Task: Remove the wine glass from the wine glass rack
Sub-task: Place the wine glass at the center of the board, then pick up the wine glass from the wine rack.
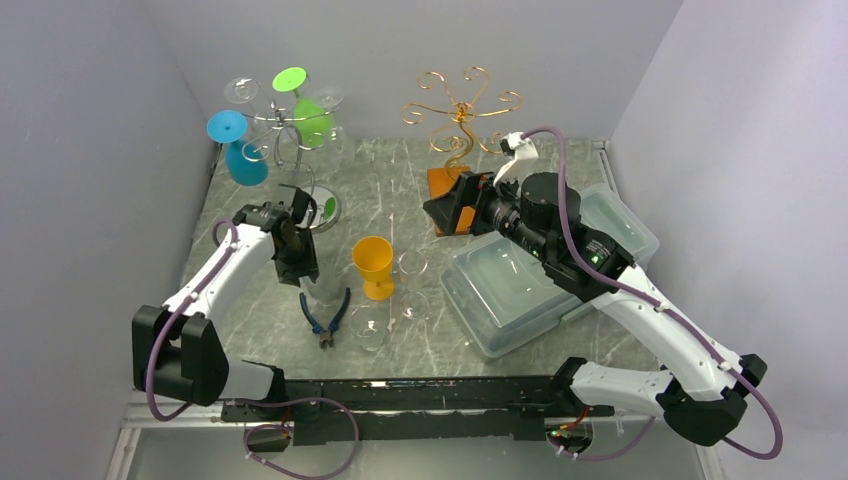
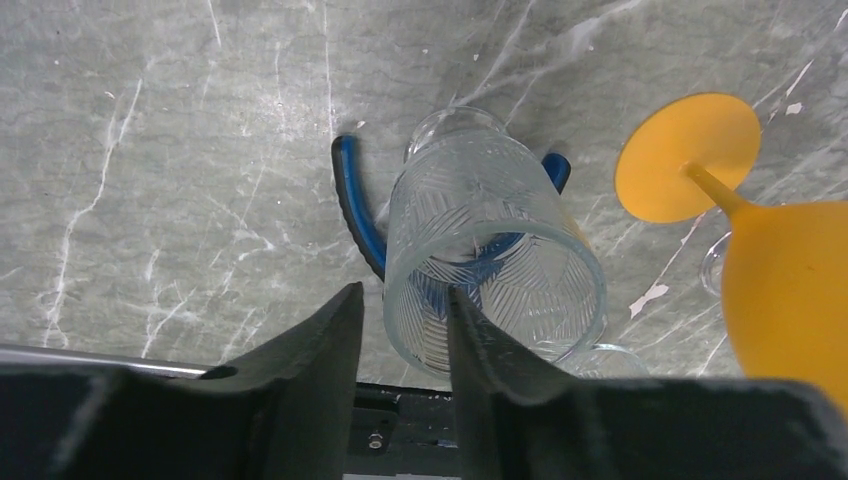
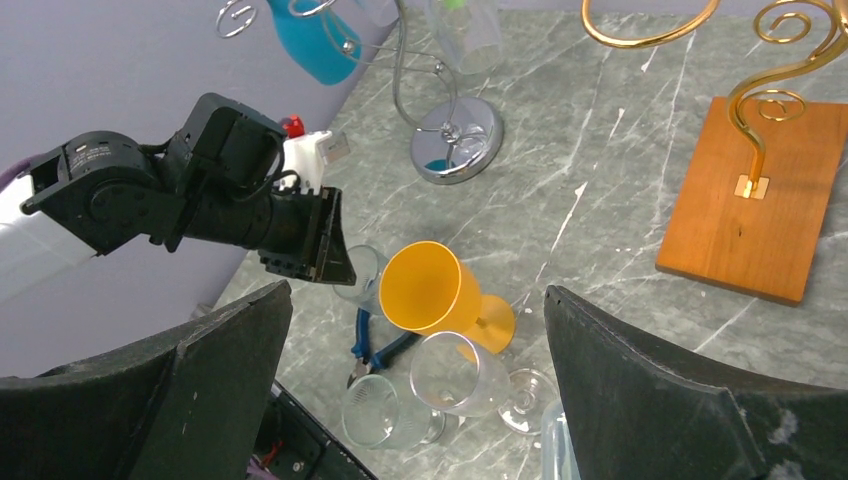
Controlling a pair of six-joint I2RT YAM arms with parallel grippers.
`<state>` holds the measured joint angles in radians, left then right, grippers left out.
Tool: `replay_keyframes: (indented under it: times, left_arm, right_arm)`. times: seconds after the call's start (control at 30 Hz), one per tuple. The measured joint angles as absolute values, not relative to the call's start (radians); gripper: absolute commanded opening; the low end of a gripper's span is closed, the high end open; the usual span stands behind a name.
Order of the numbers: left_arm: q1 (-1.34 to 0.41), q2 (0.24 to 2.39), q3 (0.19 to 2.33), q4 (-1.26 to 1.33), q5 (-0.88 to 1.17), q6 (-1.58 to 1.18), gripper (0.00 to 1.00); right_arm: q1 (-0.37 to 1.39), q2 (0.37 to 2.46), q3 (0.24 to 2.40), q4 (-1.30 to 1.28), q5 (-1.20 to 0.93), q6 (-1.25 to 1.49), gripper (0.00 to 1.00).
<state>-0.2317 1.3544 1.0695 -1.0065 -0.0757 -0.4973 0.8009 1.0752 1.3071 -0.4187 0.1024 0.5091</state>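
Observation:
The silver wine glass rack (image 1: pixel 285 135) stands at the back left. A blue glass (image 1: pixel 240 150), a green glass (image 1: pixel 305 110) and a clear wine glass (image 1: pixel 242 90) hang upside down from it. A ribbed clear glass (image 2: pixel 490 250) stands on the table, off the rack. My left gripper (image 2: pixel 405 295) is partly open astride its near rim, one finger inside the bowl and one outside, with gaps on both sides of the wall. My right gripper (image 3: pixel 418 288) hovers wide open with nothing in it, above the middle of the table.
Blue-handled pliers (image 2: pixel 355 210) lie under and beside the ribbed glass. An orange goblet (image 1: pixel 373 265) and two clear glasses (image 1: pixel 412 270) (image 1: pixel 370 325) stand close by. A gold rack on a wooden base (image 1: pixel 455 185) has nothing hanging from it. Clear plastic tubs (image 1: pixel 520 280) sit at the right.

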Motion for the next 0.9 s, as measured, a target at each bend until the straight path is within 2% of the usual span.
replay_keyframes:
  times: [0.4, 0.47, 0.63, 0.9]
  left_arm:
    - [-0.232, 1.242, 1.209, -1.038, -0.133, -0.478, 0.74]
    - [-0.232, 1.217, 1.243, -1.046, -0.145, -0.473, 0.97]
    - [-0.232, 1.164, 1.356, -1.075, -0.184, -0.467, 0.99]
    - [-0.232, 1.168, 1.697, -1.111, -0.244, -0.494, 0.99]
  right_arm:
    - [0.801, 1.076, 1.307, -0.419, 0.102, 0.509, 1.00]
    - [0.801, 1.077, 1.307, -0.419, 0.102, 0.509, 1.00]
    - [0.801, 1.081, 1.307, -0.419, 0.102, 0.509, 1.00]
    - [0.801, 1.103, 1.318, -0.420, 0.102, 0.509, 1.00]
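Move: The clear glass stands upright just below the left hand, its middle about 3 cm to the right and 5 cm down, rim between the partly open fingertips. The pliers lie about 5 cm back and 4 cm right, some 10 cm below; the orange goblet is level and about 15 cm right. The left rack stands about 21 cm ahead, 2 cm left. From the right hand, the clear glass lies roughly 28 cm left, level, 32 cm down. The clear glass, already standing on the table, is left there as the left fingers, one inside its rim and one outside, go on opening to full width. The left hand comes up off the rim, slowly then faster, some 25 cm up with only a slight drift forward, while the wrist tips the fingers up by about 40 degrees from pointing down towards forward. ##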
